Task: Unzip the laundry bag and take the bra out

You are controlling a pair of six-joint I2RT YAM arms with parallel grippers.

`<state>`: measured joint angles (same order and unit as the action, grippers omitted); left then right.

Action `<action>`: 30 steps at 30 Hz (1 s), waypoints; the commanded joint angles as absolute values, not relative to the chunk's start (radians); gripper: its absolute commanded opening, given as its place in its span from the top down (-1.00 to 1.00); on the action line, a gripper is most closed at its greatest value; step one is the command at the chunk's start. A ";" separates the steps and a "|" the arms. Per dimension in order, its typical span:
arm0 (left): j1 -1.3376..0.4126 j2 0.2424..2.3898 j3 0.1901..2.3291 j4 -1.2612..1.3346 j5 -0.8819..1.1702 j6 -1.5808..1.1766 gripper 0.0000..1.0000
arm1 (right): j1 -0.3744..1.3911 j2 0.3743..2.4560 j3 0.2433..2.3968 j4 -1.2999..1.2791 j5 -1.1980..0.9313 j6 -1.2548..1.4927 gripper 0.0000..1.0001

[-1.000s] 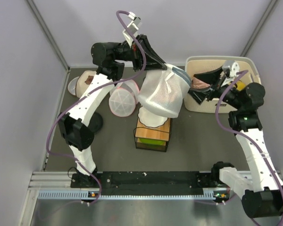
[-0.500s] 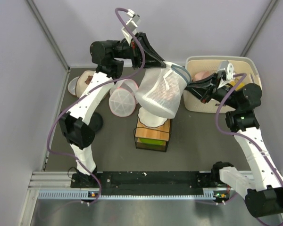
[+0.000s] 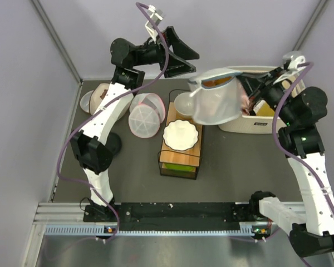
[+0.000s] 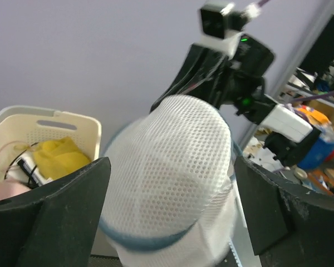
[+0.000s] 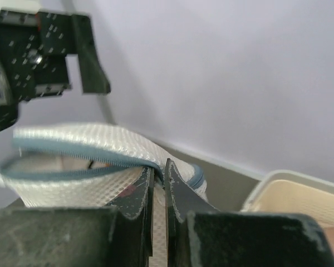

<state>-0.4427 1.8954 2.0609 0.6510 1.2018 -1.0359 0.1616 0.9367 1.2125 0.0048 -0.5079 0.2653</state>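
The laundry bag (image 3: pixel 214 105) of white mesh with blue-grey trim hangs in the air above the table's middle, its zipped rim partly gaping. A strip of the orange bra (image 3: pixel 214 83) shows inside the gap. My right gripper (image 3: pixel 245 88) is shut on the bag's rim at its right side; in the right wrist view the fingers (image 5: pixel 181 192) pinch the trim (image 5: pixel 72 167). My left gripper (image 3: pixel 192 64) stands wide open up and left of the bag, apart from it. In the left wrist view the bag (image 4: pixel 167 178) fills the space ahead of its spread fingers (image 4: pixel 50 214).
A cream basket (image 3: pixel 292 72) at the back right holds a yellow garment (image 4: pixel 55 158). Below the bag stands a wire rack (image 3: pixel 181 164) with a white scalloped bowl (image 3: pixel 181 135). A pink-trimmed mesh bag (image 3: pixel 143 119) and a beige bag (image 3: pixel 103 94) lie at the back left.
My left gripper opened and let go of the bag, drawing away toward the back. My right gripper shut on the rim and drew the bag a little to the right.
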 commanded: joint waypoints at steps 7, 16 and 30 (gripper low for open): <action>-0.394 1.738 2.101 0.029 0.907 -0.534 -0.98 | 0.184 1.020 1.453 -0.187 -0.218 -0.092 1.00; -0.460 1.694 2.105 -0.233 0.769 -0.262 -0.98 | 0.202 1.083 1.511 -0.206 -0.413 -0.207 1.00; -0.332 1.588 2.051 -0.364 0.621 -0.225 -0.98 | 0.452 1.316 1.620 -0.046 -0.249 -0.239 1.00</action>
<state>-0.3954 1.6764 2.0583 -0.3691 0.6579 -0.2089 0.3870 1.2797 1.5391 -0.1478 -0.3016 -0.2005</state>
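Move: The laundry bag's unzipped mouth lies about 8 cm right of the open left hand, some 3 cm back and 4 cm lower. From the right hand, already pinching its edge, that mouth lies some 8 cm left, about level in depth and height. The basket stands about 14 cm ahead of the right hand, 14 cm right and 35 cm lower. The white bowl is about 8 cm ahead of the left hand and 38 cm below. Right hand lifts the pinched bag 4 cm, lowers it forward and left; open left moves forward, turning counter-clockwise. ##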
